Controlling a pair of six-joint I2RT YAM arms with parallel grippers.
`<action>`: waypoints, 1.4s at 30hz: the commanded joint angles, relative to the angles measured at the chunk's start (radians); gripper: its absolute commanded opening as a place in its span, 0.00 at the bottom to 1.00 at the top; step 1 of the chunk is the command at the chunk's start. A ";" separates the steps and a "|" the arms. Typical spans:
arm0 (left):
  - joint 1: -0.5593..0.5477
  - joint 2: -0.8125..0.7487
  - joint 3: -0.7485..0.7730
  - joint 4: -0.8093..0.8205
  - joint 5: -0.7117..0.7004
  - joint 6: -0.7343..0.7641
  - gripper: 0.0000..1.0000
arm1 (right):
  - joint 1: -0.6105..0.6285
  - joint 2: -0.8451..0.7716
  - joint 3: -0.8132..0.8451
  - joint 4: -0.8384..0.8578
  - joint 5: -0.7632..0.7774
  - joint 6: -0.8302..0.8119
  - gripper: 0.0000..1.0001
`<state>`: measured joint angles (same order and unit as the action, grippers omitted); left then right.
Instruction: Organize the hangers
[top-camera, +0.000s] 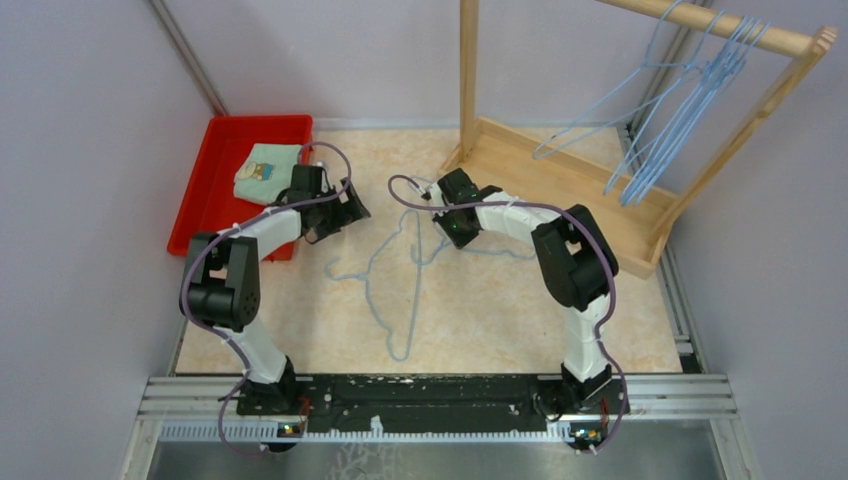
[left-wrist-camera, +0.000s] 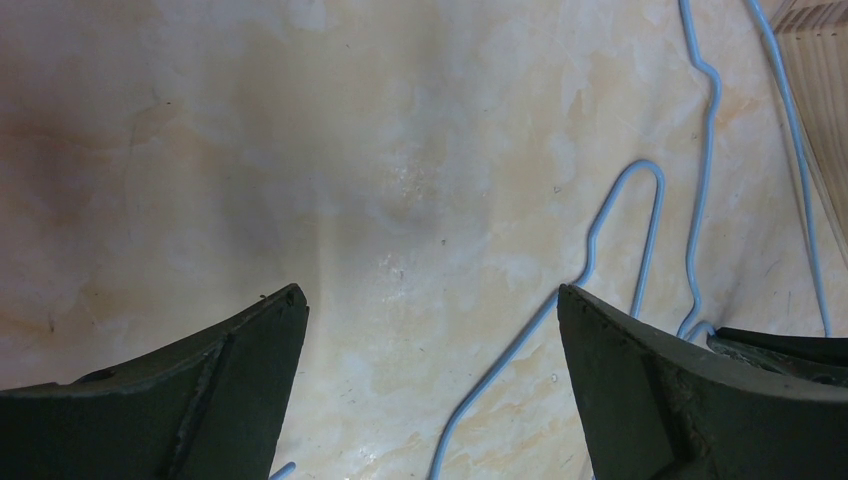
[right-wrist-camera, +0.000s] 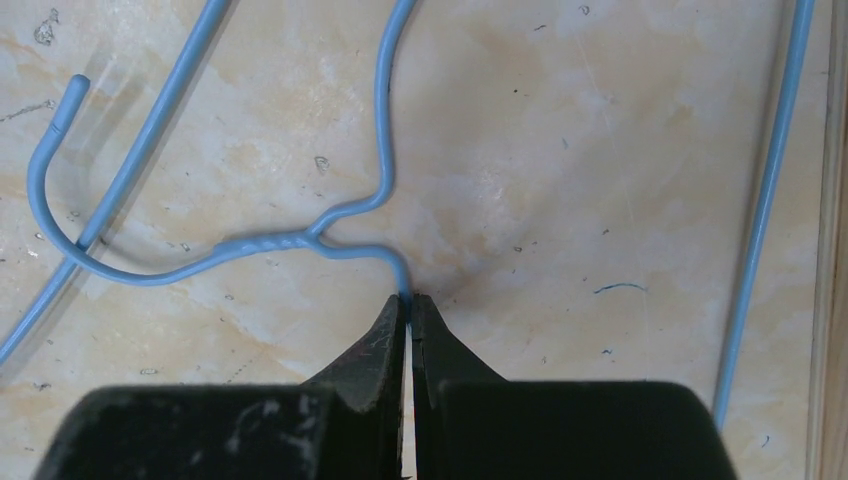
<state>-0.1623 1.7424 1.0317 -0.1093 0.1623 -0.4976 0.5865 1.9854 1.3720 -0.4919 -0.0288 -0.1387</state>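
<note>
Two light-blue wire hangers (top-camera: 410, 310) lie overlapping on the marble-patterned table between the arms. My right gripper (top-camera: 443, 222) is shut on one hanger's wire, just past its twisted neck (right-wrist-camera: 270, 243); in the right wrist view the gripper (right-wrist-camera: 409, 303) pinches the wire at its tips, and the hook (right-wrist-camera: 45, 170) curls off to the left. My left gripper (top-camera: 355, 212) is open and empty above the table; in the left wrist view the gripper (left-wrist-camera: 430, 300) straddles a hanger wire (left-wrist-camera: 500, 375), with the hanger's bent shoulder end just beyond. Several more hangers (top-camera: 680, 110) hang on the rack's rail (top-camera: 730, 28).
The wooden rack's base (top-camera: 560, 180) stands at the back right, its edge showing in the left wrist view (left-wrist-camera: 825, 60). A red bin (top-camera: 215, 190) holding a folded cloth (top-camera: 268, 170) sits at the back left. A second hanger's wire (right-wrist-camera: 770, 200) runs beside my right gripper.
</note>
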 joint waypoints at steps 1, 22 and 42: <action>0.006 -0.056 -0.009 -0.002 0.011 -0.004 1.00 | -0.004 0.015 -0.040 -0.005 -0.060 0.035 0.00; -0.068 -0.175 -0.123 0.165 0.132 -0.168 1.00 | -0.037 -0.118 0.117 0.080 -0.367 0.272 0.00; -0.160 -0.015 -0.038 0.294 0.204 -0.274 1.00 | -0.037 -0.073 0.124 0.082 -0.342 0.258 0.00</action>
<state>-0.2974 1.6936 0.9520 0.1467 0.3477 -0.7559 0.5579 1.8996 1.4799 -0.4412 -0.3737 0.1265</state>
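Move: The right hand already pinches the hanger beside its neck; the hook lies about 8 cm left of these fingers and 2 cm back, the open left gripper 20 cm left, 5 cm ahead and 3 cm higher. From the left hand, the hook is some 12 cm right, 8 cm back and 5 cm below. The other hanger's middle is roughly 8 cm right of the left hand, 14 cm back and 5 cm below. Right hand lifts the hanger 9 cm and leftward; open left gripper goes 10 cm right towards its hook. ##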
